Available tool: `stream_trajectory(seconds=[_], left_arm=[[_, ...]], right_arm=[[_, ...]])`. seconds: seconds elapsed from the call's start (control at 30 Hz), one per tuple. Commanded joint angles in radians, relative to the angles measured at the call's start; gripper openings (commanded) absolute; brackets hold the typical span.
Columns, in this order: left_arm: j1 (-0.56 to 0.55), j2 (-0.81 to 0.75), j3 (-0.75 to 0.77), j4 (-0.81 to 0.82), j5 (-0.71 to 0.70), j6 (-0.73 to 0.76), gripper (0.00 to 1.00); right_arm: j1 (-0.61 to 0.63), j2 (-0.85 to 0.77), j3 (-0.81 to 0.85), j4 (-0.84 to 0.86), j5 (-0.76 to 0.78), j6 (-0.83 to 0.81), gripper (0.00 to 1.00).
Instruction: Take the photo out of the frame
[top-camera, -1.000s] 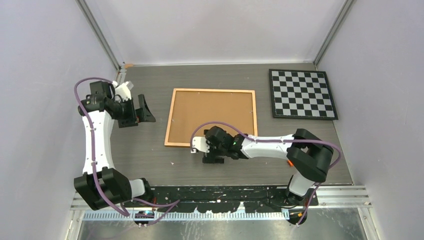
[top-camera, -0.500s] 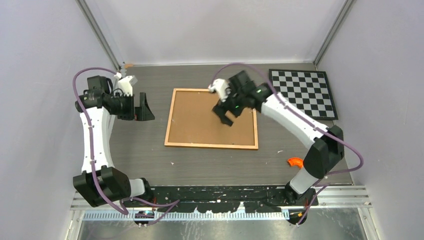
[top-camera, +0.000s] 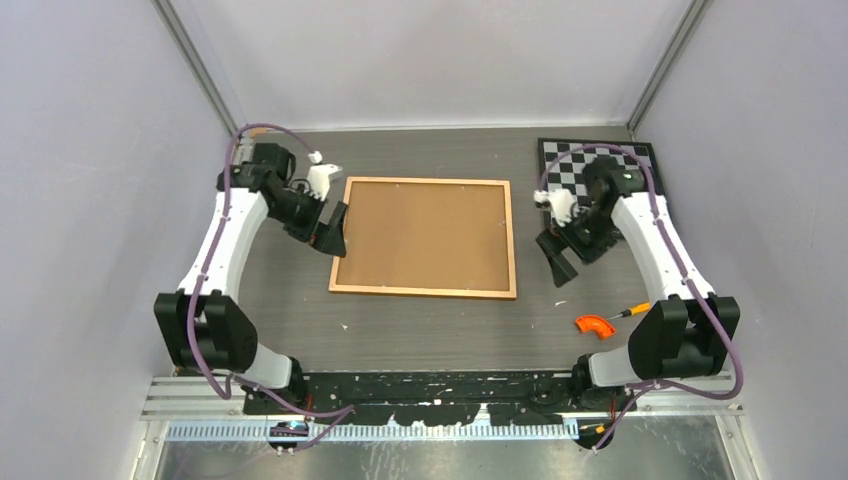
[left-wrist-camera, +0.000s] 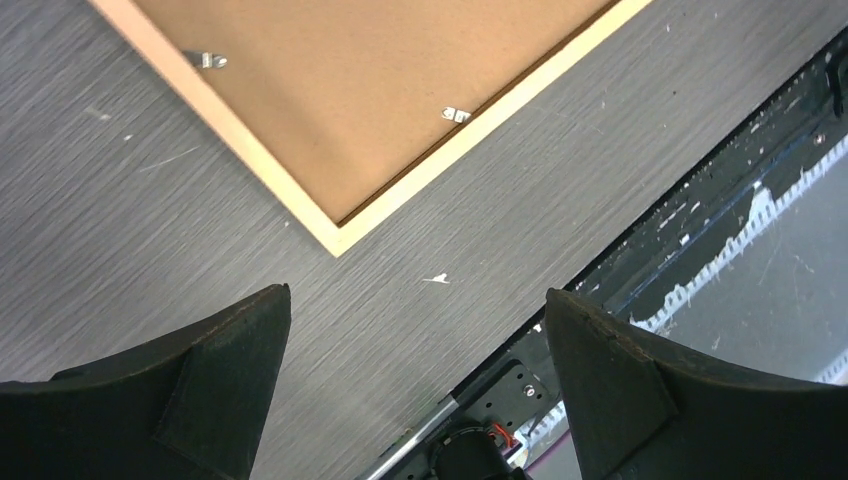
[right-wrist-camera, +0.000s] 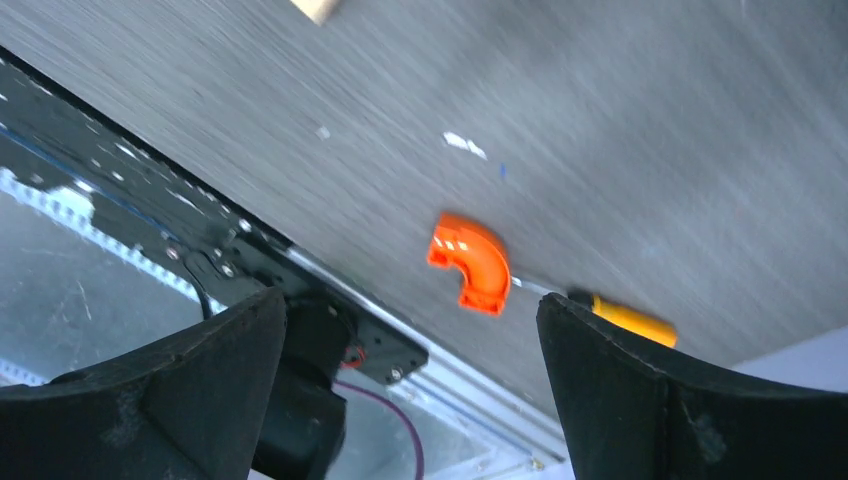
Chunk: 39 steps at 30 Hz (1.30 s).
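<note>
The frame (top-camera: 423, 235) lies back side up in the middle of the table, plain brown fibreboard inside a narrow orange-brown border. The photo is hidden beneath the backing. In the left wrist view the frame's near-left corner (left-wrist-camera: 340, 238) shows, with two small metal clips (left-wrist-camera: 456, 114) on the board. My left gripper (top-camera: 333, 230) hangs open at the frame's left edge, nothing between its fingers (left-wrist-camera: 215, 370). My right gripper (top-camera: 557, 257) stands open just right of the frame's right edge, empty. A bit of the frame's corner (right-wrist-camera: 318, 8) peeks into the right wrist view.
A black-and-white checkerboard (top-camera: 640, 200) lies at the back right, partly under my right arm. An orange elbow piece (top-camera: 592, 325) (right-wrist-camera: 470, 262) and a yellow-handled screwdriver (top-camera: 632, 311) (right-wrist-camera: 632, 320) lie near the front right edge. The black base rail (top-camera: 440, 385) runs along the front.
The right arm swung off the frame to its right side. The left arm moved right, up to the frame's left edge. Both grippers stayed open.
</note>
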Motion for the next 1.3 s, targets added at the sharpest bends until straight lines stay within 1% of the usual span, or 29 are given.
stream_trajectory(seconds=[0.0, 0.1, 0.17, 0.23, 0.3, 0.37, 0.43, 0.53, 0.7, 0.77, 0.87, 1.0, 1.1, 1.27], left_arm=[[-0.068, 0.060, 0.075, -0.030, 0.013, 0.034, 1.00], [-0.104, 0.100, 0.100, -0.028, 0.020, 0.020, 1.00], [-0.123, 0.117, 0.111, -0.019, 0.012, 0.017, 1.00], [-0.137, 0.145, 0.131, -0.015, -0.001, 0.007, 1.00], [-0.143, 0.174, 0.157, -0.032, 0.000, 0.000, 1.00], [-0.144, 0.203, 0.189, -0.065, 0.009, 0.001, 1.00], [-0.144, 0.229, 0.218, -0.093, 0.017, 0.006, 1.00], [-0.144, 0.258, 0.262, -0.112, 0.022, -0.010, 1.00], [-0.145, 0.298, 0.333, -0.130, 0.029, -0.034, 1.00], [-0.144, 0.315, 0.350, -0.135, 0.040, -0.034, 1.00], [-0.144, 0.338, 0.369, -0.134, 0.056, -0.032, 1.00], [-0.145, 0.369, 0.408, -0.145, 0.067, -0.025, 1.00], [-0.145, 0.395, 0.429, -0.144, 0.066, -0.027, 1.00], [-0.145, 0.409, 0.432, -0.147, 0.080, -0.034, 1.00]], right_arm=[[-0.168, -0.025, -0.043, -0.127, 0.045, -0.268, 0.99], [-0.260, -0.012, -0.049, -0.158, 0.080, -0.452, 0.99], [-0.321, -0.010, -0.066, -0.161, 0.124, -0.577, 0.97], [-0.383, -0.016, -0.096, -0.136, 0.164, -0.702, 0.95], [-0.436, -0.014, -0.141, -0.103, 0.207, -0.822, 0.90], [-0.474, 0.004, -0.167, -0.082, 0.234, -0.918, 0.88], [-0.498, 0.038, -0.181, -0.075, 0.246, -0.979, 0.86], [-0.521, 0.067, -0.216, -0.036, 0.282, -1.027, 0.81], [-0.529, 0.082, -0.304, 0.043, 0.296, -1.085, 0.74], [-0.529, 0.087, -0.356, 0.116, 0.311, -1.100, 0.72], [-0.534, 0.104, -0.434, 0.269, 0.338, -1.113, 0.70], [-0.534, 0.141, -0.491, 0.422, 0.344, -1.104, 0.67], [-0.533, 0.153, -0.539, 0.527, 0.354, -1.127, 0.66], [-0.534, 0.170, -0.577, 0.630, 0.329, -1.138, 0.64]])
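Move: The yellow screwdriver that the open right hand goes for lies about 16 cm to its right, 6 cm back and 15 cm below. The orange elbow is some 9 cm right and 8 cm back, the chessboard about 11 cm right and 19 cm ahead, both also on the table. The left hand has the face-down frame's middle some 15 cm to its right, 5 cm ahead and 18 cm below. Down to the table beside the screwdriver: the right hand sweeps some 19 cm right and about 6 cm back past the orange elbow, then sinks, 15 cm in all, turning roughly 30 degrees counter-clockwise while its fingers close by about a third. It ends with one finger against or just beside the yellow handle. The wide-open left hand drifts about 6 cm right and 6 cm forward over the frame, not touching it. ##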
